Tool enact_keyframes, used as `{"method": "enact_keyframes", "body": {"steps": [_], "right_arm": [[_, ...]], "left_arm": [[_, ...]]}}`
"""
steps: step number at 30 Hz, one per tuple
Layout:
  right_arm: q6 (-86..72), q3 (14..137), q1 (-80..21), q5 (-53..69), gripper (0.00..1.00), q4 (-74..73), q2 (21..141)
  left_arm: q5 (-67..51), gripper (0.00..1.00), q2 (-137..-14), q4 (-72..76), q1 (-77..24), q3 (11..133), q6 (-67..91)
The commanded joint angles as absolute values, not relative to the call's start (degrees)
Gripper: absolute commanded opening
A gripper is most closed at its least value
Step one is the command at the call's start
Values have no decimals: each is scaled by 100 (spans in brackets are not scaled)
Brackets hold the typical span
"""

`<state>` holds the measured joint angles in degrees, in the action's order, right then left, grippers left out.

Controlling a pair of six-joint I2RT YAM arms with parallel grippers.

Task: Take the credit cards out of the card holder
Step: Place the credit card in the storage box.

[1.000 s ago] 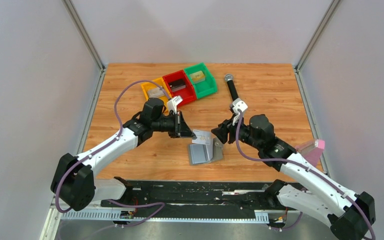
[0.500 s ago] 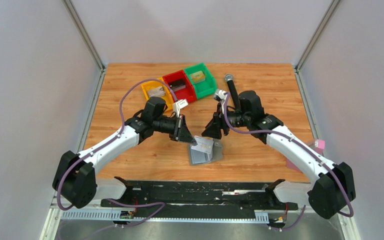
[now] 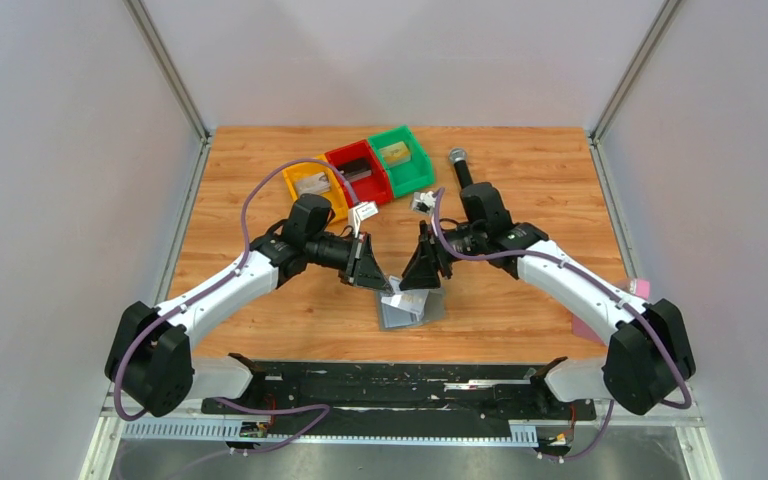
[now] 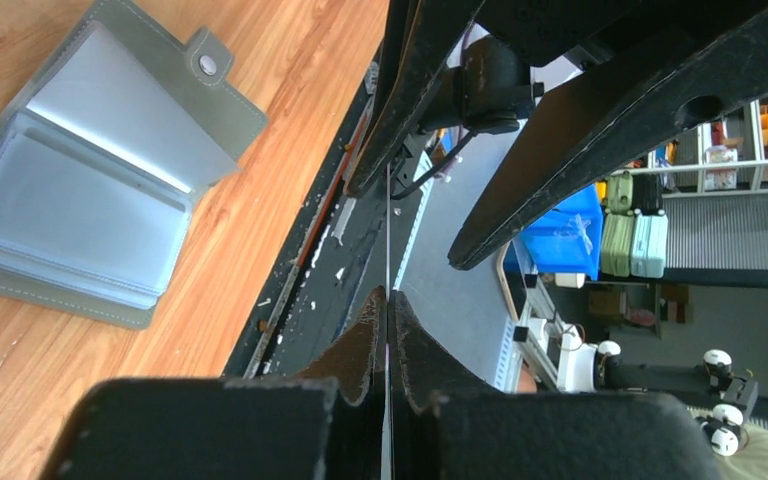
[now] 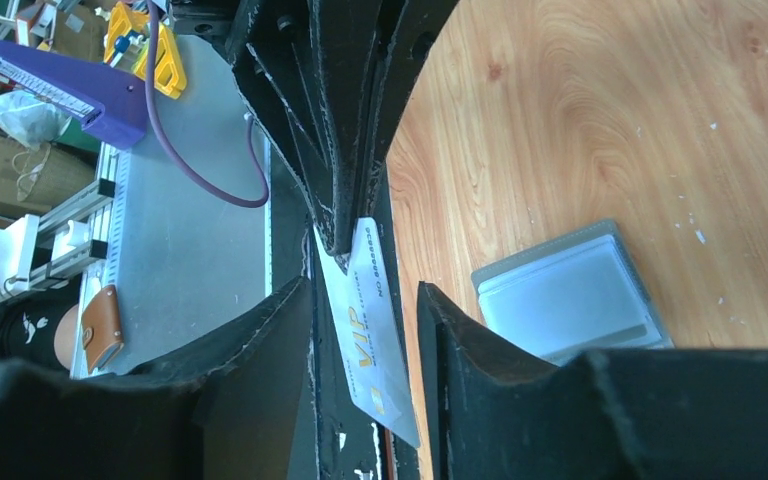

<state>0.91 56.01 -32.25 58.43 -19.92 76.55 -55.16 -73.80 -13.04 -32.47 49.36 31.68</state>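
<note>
The grey-blue card holder (image 3: 422,314) lies open on the wooden table; it also shows in the left wrist view (image 4: 90,200) and the right wrist view (image 5: 570,295). My left gripper (image 3: 384,284) is shut on a whitish-silver credit card (image 5: 375,330) with gold "VIP" lettering. That card (image 4: 388,240) appears edge-on as a thin line between the left gripper's (image 4: 388,296) closed fingertips. My right gripper (image 3: 416,282) is open, and its fingers (image 5: 260,340) stand on either side of the card's free end with a gap on each side. Other cards in the holder cannot be made out.
Yellow (image 3: 300,180), red (image 3: 345,158) and green (image 3: 415,165) bins sit in a row at the back, each with something inside. A black cylindrical tool (image 3: 460,165) lies behind the right arm. A pink object (image 3: 640,288) sits at the table's right edge.
My right arm has swung in from the right and brought its open gripper around the card's free end. My left gripper has kept hold of the card and moved slightly.
</note>
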Motion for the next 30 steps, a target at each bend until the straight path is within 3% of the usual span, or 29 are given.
{"method": "enact_keyframes", "body": {"steps": [1, 6, 9, 10, 14, 16, 22, 30], "right_arm": [[183, 5886, -3383, 6177, 42, -1787, 7790], [38, 5789, -3521, 6042, 26, -1580, 7785], [-262, 5681, -3523, 5793, 2, -1373, 7688], [-404, 5652, -3524, 5667, 0, -1287, 7652], [-1599, 5436, -3483, 5007, 0, -586, 7501], [-2376, 5410, -3481, 4472, 0, -370, 7398], [-4323, 4902, -3489, 2708, 0, 779, 6708], [-5903, 4254, -3754, 1779, 0, 2374, 6462]], "left_arm": [[-5748, 0, -7328, -1178, -3212, 5201, 3017], [-5759, 0, -7289, -1215, -3216, 5234, 2999], [-5653, 5, -7291, -1329, -3213, 5312, 2946], [-5591, 8, -7288, -1492, -3215, 5341, 2877], [-4574, 51, -7124, -2060, -3129, 5543, 2697], [-4467, 61, -6926, -1893, -2983, 5443, 2874], [-4433, 71, -6521, -1383, -2693, 5195, 3472], [-4614, 73, -6458, 33, -2689, 4710, 4482]]}}
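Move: The credit card is pinched at one end by the left fingertips; its middle is about 3 cm right and 1 cm back of the left hand, and it already reaches between the right hand's half-open fingers, about 1 cm back of that hand. From the right hand, the card holder lies about 14 cm below, 2 cm ahead and 1 cm right; the red box is about 31 cm ahead and 10 cm left, the yellow box 29 cm ahead and 21 cm left, both some 13 cm down. The right hand eases a bit over 1 cm left along the card and shuts its fingers on it, and only then does the left hand open wide, letting go and backing off about 4.5 cm forward, 4 cm up and a little left. With the card now its own, the right hand carries it about 6 cm forward and 6 cm up, away from the card holder, while the wrist swings some 40 degrees clockwise. ##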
